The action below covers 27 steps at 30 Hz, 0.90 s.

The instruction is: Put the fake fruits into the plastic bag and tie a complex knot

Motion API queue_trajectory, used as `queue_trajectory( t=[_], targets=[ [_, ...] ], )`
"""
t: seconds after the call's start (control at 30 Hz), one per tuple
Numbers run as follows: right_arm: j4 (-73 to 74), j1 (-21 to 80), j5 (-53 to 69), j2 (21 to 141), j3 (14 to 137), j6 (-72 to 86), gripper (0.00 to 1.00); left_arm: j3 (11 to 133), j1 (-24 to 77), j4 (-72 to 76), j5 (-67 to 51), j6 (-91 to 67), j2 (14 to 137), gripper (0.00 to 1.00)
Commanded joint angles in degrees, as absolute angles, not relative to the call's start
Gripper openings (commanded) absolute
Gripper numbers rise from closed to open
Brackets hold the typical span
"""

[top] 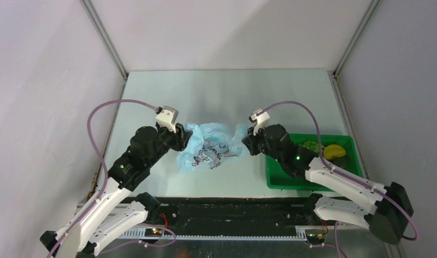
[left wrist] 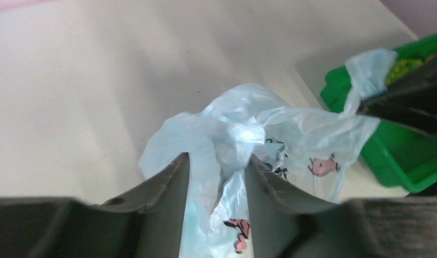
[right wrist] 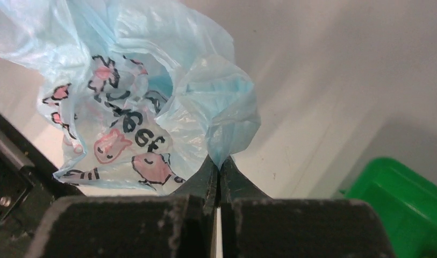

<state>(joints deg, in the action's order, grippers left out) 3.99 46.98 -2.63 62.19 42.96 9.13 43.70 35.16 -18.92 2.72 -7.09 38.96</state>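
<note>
The light-blue plastic bag [top: 210, 146] hangs crumpled over the table between my two grippers, its pink-and-dark print facing up. My left gripper [top: 183, 141] is at the bag's left edge. In the left wrist view its fingers [left wrist: 173, 177] stand apart, with loose folds of the bag [left wrist: 291, 129] between them. My right gripper [right wrist: 220, 164] is shut on a pinched corner of the bag [right wrist: 151, 80] at its right edge. The fake fruits sit in the green tray [top: 307, 185]: light-green grapes [top: 311, 145] and a yellow fruit [top: 334, 151].
The green tray [right wrist: 404, 199] stands at the right of the table, just behind my right arm. White walls with metal corner posts enclose the table on three sides. A black rail with the arm bases runs along the near edge.
</note>
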Motion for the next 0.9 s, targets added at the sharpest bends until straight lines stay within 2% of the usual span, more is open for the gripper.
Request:
queue_trajectory(
  t=[0.0,0.1,0.2,0.3,0.5,0.73,0.87],
  targets=[
    [9.1,55.2,-29.5,58.0,41.9,17.9,0.00,47.8,35.3,-25.0,13.0,-14.7,38.5,0.64],
    [9.9,64.7,-41.9,58.7,41.7,24.2,0.00,50.5,35.3,-28.4,14.0,-19.7,37.5,0.82],
    [8.5,70.2,-50.6,61.3,41.6,27.0,0.00,51.8,35.3,-32.6,15.7,-25.7,35.9,0.90],
    [6.1,74.0,-52.1,63.4,41.6,28.5,0.00,50.4,35.3,-33.7,15.5,-30.5,32.9,0.98],
    [1.6,77.1,-51.4,67.5,42.2,28.2,0.00,43.5,35.4,-31.3,12.0,-42.8,28.1,0.99],
    [0.9,77.5,-52.5,69.3,43.0,28.7,0.00,37.5,35.6,-33.2,11.9,-48.2,25.8,0.99],
    [0.6,77.4,-53.2,69.8,43.7,28.3,0.00,34.2,35.9,-31.8,6.2,-51.8,26.0,0.99]
  ],
)
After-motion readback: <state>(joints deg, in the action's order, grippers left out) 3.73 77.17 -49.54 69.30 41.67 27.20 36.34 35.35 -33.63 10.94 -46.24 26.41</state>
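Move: The plastic bag hangs between my hands. Its middle is about 9 cm right of my left hand, 3 cm back and some 8 cm lower, with its left flap still between those fingers. From my right hand, already shut on the right rim, the bag's middle is roughly 14 cm left, level ahead and 5 cm below. From the right hand, the green tray lies about 32 cm right, 8 cm back and 15 cm down. I finish opening my left fingers wide and let go of the bag's left flap. That hand backs off leftward about 4 cm, rising a little, then drops some 7 cm while drawing back, rolling left side down and tipping its fingers about 20 degrees lower. My right hand keeps its pinch on the rim and pulls it back about 6 cm and slightly left, turning clockwise. ##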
